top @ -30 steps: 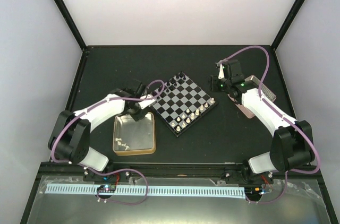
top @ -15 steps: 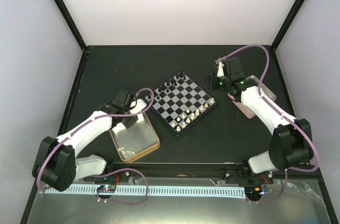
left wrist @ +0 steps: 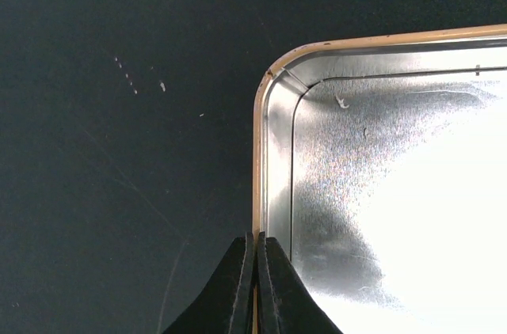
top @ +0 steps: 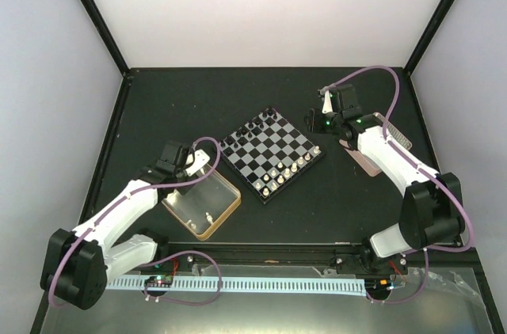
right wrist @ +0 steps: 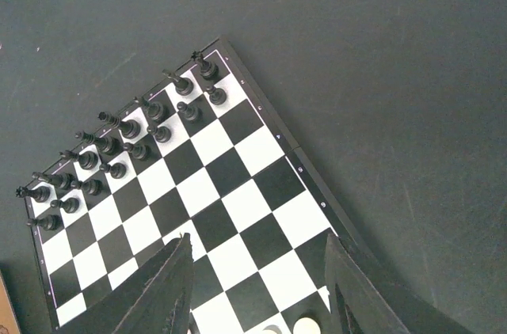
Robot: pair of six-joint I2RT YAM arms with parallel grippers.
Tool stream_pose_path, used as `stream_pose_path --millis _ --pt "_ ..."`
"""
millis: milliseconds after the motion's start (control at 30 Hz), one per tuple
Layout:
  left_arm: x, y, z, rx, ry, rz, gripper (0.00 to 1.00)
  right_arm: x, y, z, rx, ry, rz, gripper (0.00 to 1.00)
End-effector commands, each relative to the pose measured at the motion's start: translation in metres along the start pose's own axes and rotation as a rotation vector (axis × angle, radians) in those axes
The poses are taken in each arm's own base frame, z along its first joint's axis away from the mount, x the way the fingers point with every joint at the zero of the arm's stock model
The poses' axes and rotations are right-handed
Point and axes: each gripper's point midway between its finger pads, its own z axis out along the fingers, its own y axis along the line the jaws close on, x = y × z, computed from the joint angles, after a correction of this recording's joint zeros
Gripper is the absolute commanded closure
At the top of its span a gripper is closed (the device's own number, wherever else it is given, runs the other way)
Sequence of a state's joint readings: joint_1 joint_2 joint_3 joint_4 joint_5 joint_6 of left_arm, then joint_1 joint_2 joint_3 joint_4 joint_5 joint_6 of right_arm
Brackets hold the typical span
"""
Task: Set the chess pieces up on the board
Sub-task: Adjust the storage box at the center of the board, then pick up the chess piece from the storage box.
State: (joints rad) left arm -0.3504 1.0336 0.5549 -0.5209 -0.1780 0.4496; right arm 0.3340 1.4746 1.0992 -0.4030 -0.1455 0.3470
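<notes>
The board (top: 272, 152) lies askew mid-table. Black chess pieces (top: 252, 124) fill two rows along its far-left edge, and cream chess pieces (top: 283, 172) stand along its near-right edge. In the right wrist view the black rows (right wrist: 127, 148) are at upper left and a cream piece (right wrist: 305, 324) shows at the bottom. My right gripper (right wrist: 257, 239) hangs open beside the board's far-right edge, holding nothing. My left gripper (left wrist: 256, 251) is shut on the gold rim of the tin (left wrist: 356, 39). Cream pieces lie inside the tin (top: 190, 203).
A pinkish silver tray (top: 394, 134) sits at the right, partly under my right arm. The tin now lies turned, with one corner close to the board's near-left corner. Black frame posts and white walls bound the dark table (top: 158, 104).
My left gripper has shut on the tin's rim and swung back to the left, turning and dragging the tin. The loose pieces inside have slid. My right arm has barely moved.
</notes>
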Motion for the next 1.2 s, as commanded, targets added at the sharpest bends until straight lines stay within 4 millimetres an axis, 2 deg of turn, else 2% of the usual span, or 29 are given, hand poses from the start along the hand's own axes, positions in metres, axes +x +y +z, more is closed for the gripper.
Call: stream_pose_path --millis 0,233,333,400,533,633,733,867,967,1033,1167 --pt "-0.006 0.013 -0.002 -0.044 -0.03 -0.032 0.99 -0.01 0.004 0.001 -0.023 -0.021 0.01 0.53" --pt "0.009 0.037 0.006 -0.136 0.062 -0.06 0.99 -0.012 0.005 0.006 -0.03 -0.011 0.013 0.53" --pt "0.008 0.051 0.006 -0.171 0.076 -0.105 0.98 -0.01 0.005 0.008 -0.031 -0.005 0.014 0.53" --pt "0.004 0.06 0.004 -0.186 0.071 -0.156 0.9 -0.009 0.005 0.009 -0.032 0.0 0.014 0.53" --pt "-0.011 0.07 -0.009 -0.192 0.027 -0.27 0.61 -0.009 0.006 0.009 -0.033 0.002 0.015 0.53" --pt "-0.024 0.067 -0.023 -0.128 0.005 -0.355 0.53 -0.008 0.005 0.008 -0.031 0.005 0.015 0.52" --pt "-0.048 0.079 -0.049 -0.122 -0.028 -0.47 0.47 -0.005 0.005 0.008 -0.033 0.01 0.019 0.53" --pt "-0.068 0.085 -0.074 -0.069 -0.043 -0.76 0.44 -0.003 0.006 0.007 -0.042 0.014 0.027 0.53" --pt "-0.062 0.067 -0.076 0.017 0.035 -0.934 0.43 0.0 0.006 0.007 -0.042 0.02 0.033 0.53" --pt "-0.051 0.042 -0.071 0.106 0.134 -1.053 0.44 0.003 0.005 0.006 -0.04 0.029 0.039 0.52" --pt "-0.013 -0.017 -0.058 0.26 0.368 -1.177 0.49 0.011 0.004 0.004 -0.038 0.048 0.045 0.53"
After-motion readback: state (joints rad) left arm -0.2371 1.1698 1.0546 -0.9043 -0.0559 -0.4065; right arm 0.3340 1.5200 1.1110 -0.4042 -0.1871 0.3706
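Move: The left hand's shut fingers are on the storage box's far-left rim, with the box's middle about 6 cm back and 6 cm right of them, some 2 cm lower. A white piece in the box lies about 12 cm back and 8 cm right of that hand. The chessboard's middle is some 10 cm ahead and 29 cm right. From the right hand, the box's middle is roughly 28 cm back, 35 cm left and 12 cm down. Still pinching the storage box's far-left rim, the left hand drags the box about 4 cm left and a little forward, turning slightly counter-clockwise. The fingers then open and let go of the rim; the hand rises some 13 cm, going forward and then back to the right, and swings to roughly 45 degrees counter-clockwise with its left side dipping. At the last it eases back and sinks about 3 cm, open above the box. ##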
